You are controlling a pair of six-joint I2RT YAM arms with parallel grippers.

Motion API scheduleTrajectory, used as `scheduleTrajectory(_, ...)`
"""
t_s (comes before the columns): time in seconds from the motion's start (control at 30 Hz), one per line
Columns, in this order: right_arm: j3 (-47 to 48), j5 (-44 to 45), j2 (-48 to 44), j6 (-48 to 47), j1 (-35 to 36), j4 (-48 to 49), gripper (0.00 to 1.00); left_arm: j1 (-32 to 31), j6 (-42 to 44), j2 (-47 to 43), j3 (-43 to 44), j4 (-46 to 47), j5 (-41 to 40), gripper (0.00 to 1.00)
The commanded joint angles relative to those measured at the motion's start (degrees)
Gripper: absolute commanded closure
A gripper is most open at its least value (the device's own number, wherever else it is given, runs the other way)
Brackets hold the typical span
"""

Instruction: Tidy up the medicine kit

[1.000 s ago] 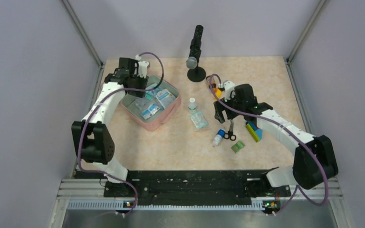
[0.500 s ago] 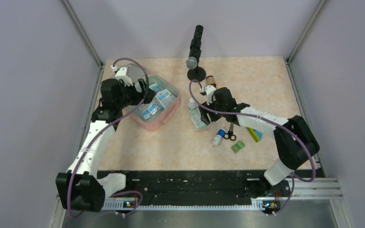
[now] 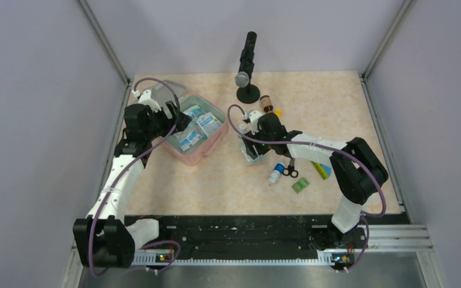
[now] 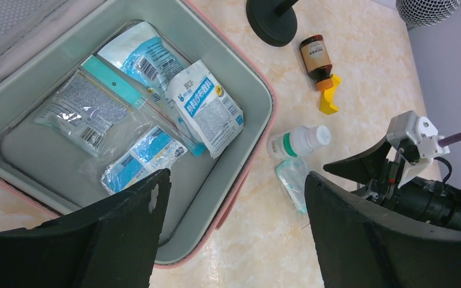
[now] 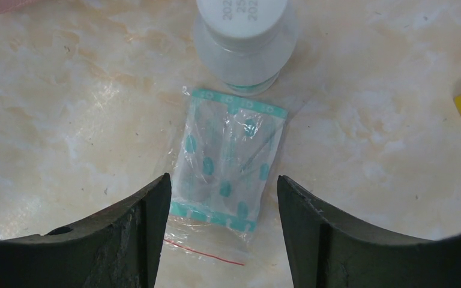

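Note:
The medicine kit (image 3: pixel 193 157), a pink zip case with grey lining (image 4: pixel 247 84), lies open at the left with several sealed packets (image 4: pixel 207 108) inside. My left gripper (image 3: pixel 177 120) hovers over the kit's left side, open and empty (image 4: pixel 237 180). My right gripper (image 3: pixel 253 143) is low over the table, open, its fingers either side of a clear packet with teal dots (image 5: pixel 228 162) that lies flat. A white-capped bottle (image 5: pixel 244 42) lies just beyond that packet.
A black microphone stand (image 3: pixel 247 66) rises at the back. A brown bottle (image 3: pixel 266 102) and a yellow piece (image 3: pixel 277 112) lie behind my right gripper. A dropper bottle (image 3: pixel 276 174), scissors (image 3: pixel 289 170), a green packet (image 3: pixel 301 185) and a toy-brick block (image 3: pixel 321 170) lie nearer.
My left gripper opened and rose a little over the kit's left side. My right gripper swung left and down over the teal-dotted packet, its jaws narrowing a little.

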Motion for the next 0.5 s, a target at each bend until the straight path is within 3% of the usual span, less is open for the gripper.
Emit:
scheduleTrajectory(0.0,-0.6,1.3,1.1,-1.8,1.4,2.5,0.36,0.8,-1.1,-1.1,0.5,2.2,-0.9,0.14)
scheduleTrajectory(0.27,-2.7,3.2,2.6,-2.5,1.5,2.9,0.44,0.7,-0.6,0.0,1.4,2.5,-1.9,0.14)
scheduleTrajectory(0.37,-3.0,2.6,2.8,-3.2,1.5,2.9,0.57,0.7,-0.7,1.1,1.7,3.0,-1.6,0.15)
scheduleTrajectory(0.47,-3.0,2.7,1.4,-4.4,1.4,2.1,0.82,0.7,-1.1,2.9,2.3,3.5,-1.0,0.13)
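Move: The clear pouch with the turquoise edge lies almost under the right hand's open fingers, about 1 cm ahead and 1 cm left of them and some 4 cm below. The white-capped bottle stands about 6 cm ahead and 4 cm to the left, its middle about level with the fingers; the blue-capped bottle lies some 6 cm back and 7 cm right, about 3 cm lower. From the left hand, the pouch is about 23 cm to the right, hardly 1 cm back and 21 cm below. The right hand sinks about 3 cm onto the clear pouch, easing a little over 1 cm right and 1 cm back as it goes, so that the fingertips come down on the pouch's near half, clear of the white-capped bottle. Late in the descent the fingers go from about two-thirds open to less than a third and begin to pinch the pouch film, the wrist rolling only some 5 degrees. ##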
